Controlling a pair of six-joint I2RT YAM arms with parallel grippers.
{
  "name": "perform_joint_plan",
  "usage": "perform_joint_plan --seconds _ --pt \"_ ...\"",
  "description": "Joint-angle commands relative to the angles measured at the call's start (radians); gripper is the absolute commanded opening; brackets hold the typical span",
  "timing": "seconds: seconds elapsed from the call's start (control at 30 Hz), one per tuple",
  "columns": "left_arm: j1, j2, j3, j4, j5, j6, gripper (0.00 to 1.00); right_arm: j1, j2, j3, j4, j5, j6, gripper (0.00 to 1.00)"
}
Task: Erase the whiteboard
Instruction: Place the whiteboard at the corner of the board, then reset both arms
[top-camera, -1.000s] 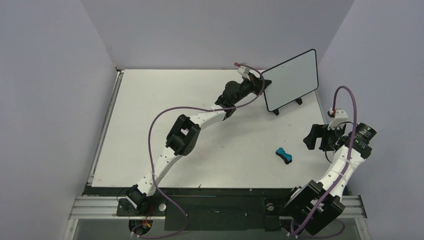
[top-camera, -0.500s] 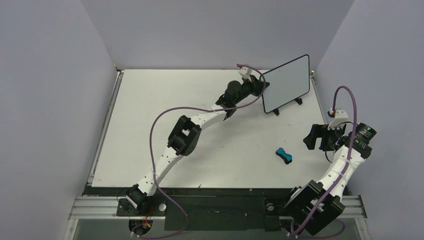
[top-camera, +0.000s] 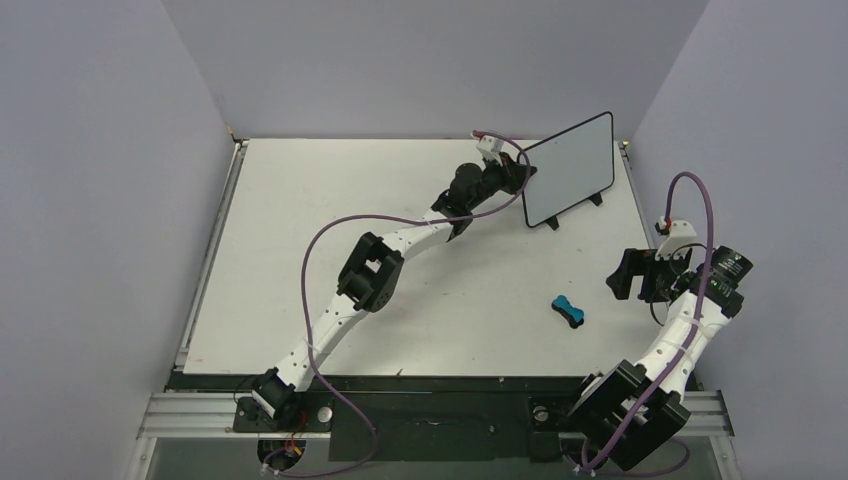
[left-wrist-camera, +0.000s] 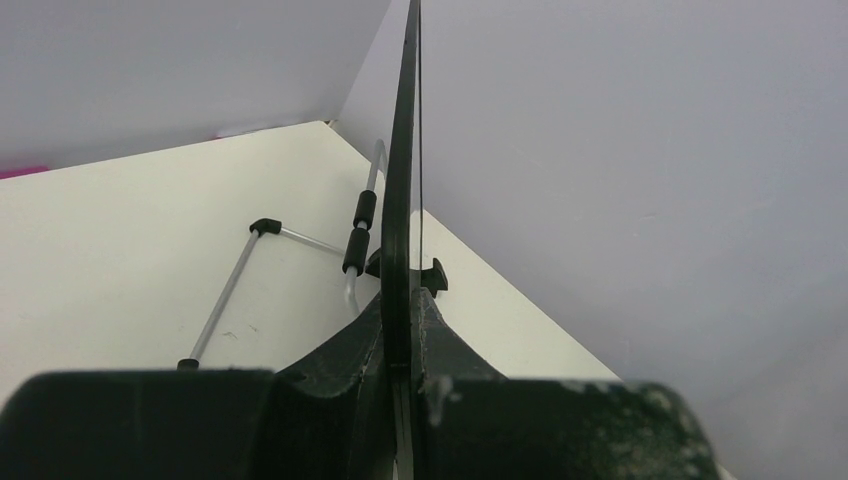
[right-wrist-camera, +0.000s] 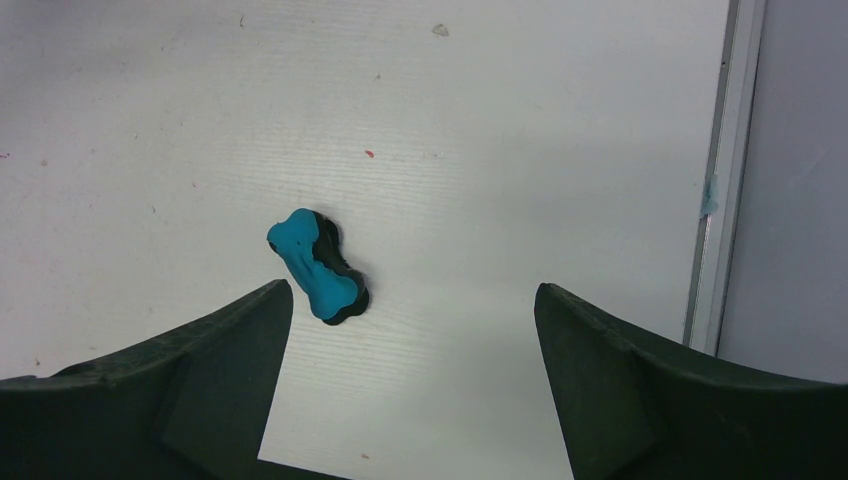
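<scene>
The whiteboard (top-camera: 570, 168), white with a thin black rim, stands upright at the far right of the table, and no writing shows on it from above. My left gripper (top-camera: 522, 178) is shut on its left edge. In the left wrist view the whiteboard (left-wrist-camera: 403, 180) runs edge-on, pinched where my left gripper (left-wrist-camera: 408, 335) closes. The blue bone-shaped eraser (top-camera: 568, 311) lies flat on the table at the near right. My right gripper (top-camera: 622, 274) hangs open just right of it, holding nothing. From the right wrist, the eraser (right-wrist-camera: 317, 266) lies beside the left finger of my right gripper (right-wrist-camera: 412, 292).
The wire stand (left-wrist-camera: 352, 240) with black feet (top-camera: 551, 224) sits under and behind the board. Purple walls close in the table on the left, back and right. A metal rail (right-wrist-camera: 718, 170) runs along the table's right edge.
The whiteboard, held in my left gripper, has shifted left and turned, showing narrower from above. The stand's feet, the eraser and my right arm have stayed where they were.
</scene>
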Motion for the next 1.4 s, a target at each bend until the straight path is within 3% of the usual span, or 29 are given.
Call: perform_joint_plan --seconds 0.0,0.2,0.43,0.7,0.87,1.0,1.37 --pt "0.013 -0.017 0.079 0.108 -0.021 0.012 0.0 -0.005 0.002 -0.004 0.03 -0.038 -0.01 0.86" --pt "0.014 -0.021 0.031 0.125 -0.018 -0.015 0.02 -0.005 -0.001 -0.005 0.029 -0.037 -0.012 0.87" --pt "0.015 -0.047 -0.019 0.145 -0.03 -0.015 0.2 -0.005 -0.001 -0.006 0.027 -0.039 -0.016 0.87" --pt "0.015 -0.071 -0.062 0.156 -0.031 -0.003 0.27 -0.005 -0.006 -0.004 0.021 -0.041 -0.017 0.87" --pt "0.022 -0.133 -0.148 0.185 -0.035 -0.006 0.38 -0.006 -0.009 -0.005 0.019 -0.043 -0.021 0.87" --pt "0.027 -0.241 -0.307 0.261 -0.035 -0.017 0.42 -0.005 -0.019 -0.009 0.018 -0.041 -0.029 0.87" --pt "0.03 -0.656 -0.915 0.479 0.006 -0.012 0.5 0.007 -0.07 -0.015 -0.003 -0.045 -0.073 0.87"
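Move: In the left hand's grip is the whiteboard's left edge; the whiteboard's middle lies about 10 cm to the right, 5 cm ahead and some 3 cm lower. The easel foot nearest this hand is about 4 cm to the right, 3 cm back and 17 cm below; the far easel foot is about 16 cm right and 5 cm ahead, equally low. For the idle right hand, the whiteboard's middle is roughly 35 cm ahead, 2 cm left, at nearly the same height. Opening from nearly shut to about half wide, the left fingers let go of the whiteboard's left edge. The hand first edges about 1 cm forward and left, then dips some 2 to 3 cm, and finally draws away faster to the left and back, rising clear of the board, to end about 9 cm from where it began, with hardly any turn of the wrist. ##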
